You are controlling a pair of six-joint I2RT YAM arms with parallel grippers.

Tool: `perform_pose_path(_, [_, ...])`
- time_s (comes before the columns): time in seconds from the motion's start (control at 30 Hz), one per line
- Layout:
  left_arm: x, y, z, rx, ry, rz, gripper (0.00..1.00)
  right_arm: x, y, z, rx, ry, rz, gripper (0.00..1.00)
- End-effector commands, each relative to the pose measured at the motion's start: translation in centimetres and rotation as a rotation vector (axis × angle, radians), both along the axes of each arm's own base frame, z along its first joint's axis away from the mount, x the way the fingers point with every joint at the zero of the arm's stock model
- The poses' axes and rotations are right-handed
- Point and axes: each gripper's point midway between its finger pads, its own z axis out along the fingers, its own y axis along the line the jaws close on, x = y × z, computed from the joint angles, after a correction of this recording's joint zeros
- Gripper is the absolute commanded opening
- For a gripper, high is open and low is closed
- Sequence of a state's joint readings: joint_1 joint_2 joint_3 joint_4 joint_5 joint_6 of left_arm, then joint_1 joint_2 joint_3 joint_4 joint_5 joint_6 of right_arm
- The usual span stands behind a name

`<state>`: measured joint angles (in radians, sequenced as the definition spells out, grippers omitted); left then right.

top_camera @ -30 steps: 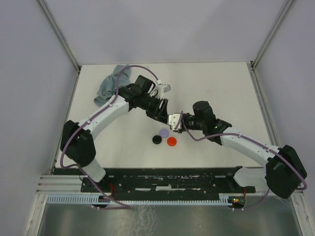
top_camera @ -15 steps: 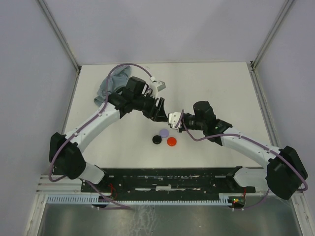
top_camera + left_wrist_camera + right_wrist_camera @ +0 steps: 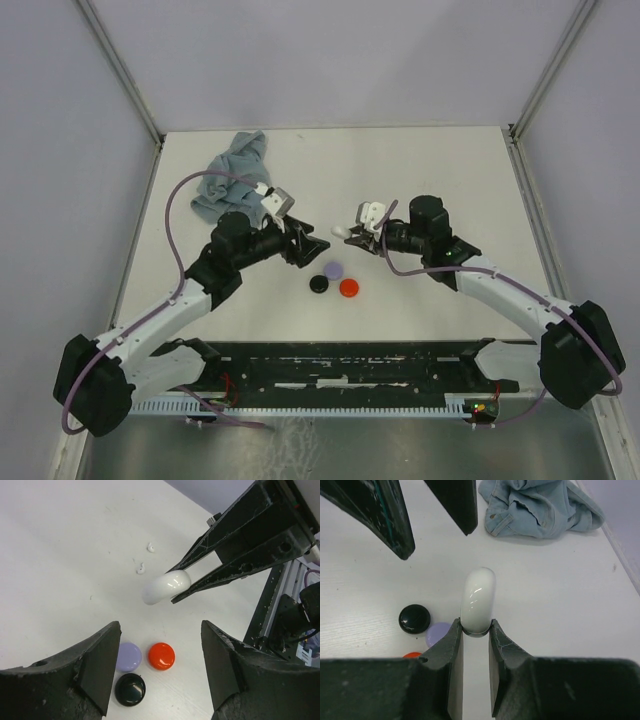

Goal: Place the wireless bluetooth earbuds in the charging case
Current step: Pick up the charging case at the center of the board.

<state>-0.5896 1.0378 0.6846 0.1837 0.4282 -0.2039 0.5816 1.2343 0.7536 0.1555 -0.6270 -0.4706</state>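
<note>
The white glossy charging case [image 3: 478, 600] is closed and pinched edge-on between the fingers of my right gripper [image 3: 476, 625], held above the table [image 3: 450, 180]. In the left wrist view the case [image 3: 167, 586] sticks out of the right gripper [image 3: 175, 585]. Two tiny white earbuds [image 3: 141, 569] lie on the table beyond it. My left gripper [image 3: 160, 630] stands open and empty, a little short of the case. From above, the left gripper [image 3: 308, 245] and the right gripper [image 3: 355, 232] face each other with the case [image 3: 342, 230] between them.
Three round discs lie together in front of the grippers: lavender [image 3: 334, 270], black [image 3: 319, 284] and red [image 3: 349, 288]. A crumpled blue-grey cloth [image 3: 228, 175] sits at the back left. The arms' base rail [image 3: 330, 360] runs along the near edge.
My left gripper has opened and drawn back from the case up and to the left. My right gripper has shut on the case and shifted it slightly back.
</note>
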Motion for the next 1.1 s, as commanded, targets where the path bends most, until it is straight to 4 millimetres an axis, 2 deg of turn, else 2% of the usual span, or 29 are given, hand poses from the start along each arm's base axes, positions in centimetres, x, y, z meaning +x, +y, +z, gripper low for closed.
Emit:
perform_pose_path(0.0, [-0.1,-0.6,5.3,-0.211,-0.207,-0.025,0.72,-1.1,0.6,4.7,0.150,-0.015,0.059,0.04])
perform_pose_path(0.4, [-2.3,-2.2,4.1,-0.286,-0.284,-0.228,0.66,-3.6,0.3,7.6,0.223,0.014,0.141,0.04])
perform_pose_path(0.77, [-5.0,-2.9,5.1,-0.316,-0.334,-0.404,0.57,-5.4,0.6,9.3,0.253,0.024,0.235,0.04])
perform_pose_path(1.07, [-6.1,-3.2,5.3,-0.326,-0.338,-0.484,0.50,-6.0,0.7,10.2,0.270,0.033,0.265,0.04])
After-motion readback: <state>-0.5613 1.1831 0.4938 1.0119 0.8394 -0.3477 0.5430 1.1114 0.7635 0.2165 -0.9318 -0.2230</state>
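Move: The white charging case, still in the right fingers, lies roughly 6 cm right, 3 cm ahead and 2 cm below the left hand. Counted from the left hand and some 18 cm down on the table, the purple disc is about 5 cm right and level, the black disc 1 cm right and 3 cm back, and the red disc 9 cm right and 4 cm back. For the right hand, the open left gripper is about 8 cm left, 3 cm back and 2 cm above. Still pinching the charging case, the right hand lifts it about 6 cm and draws it back nearly as far, tipping its fingertips up a little. The left hand meets the case's free end, going back, up and to the right while its fingers swing some 20 degrees clockwise and level out. Its gap narrows from wide to about half around that end; no firm grip shows yet. ##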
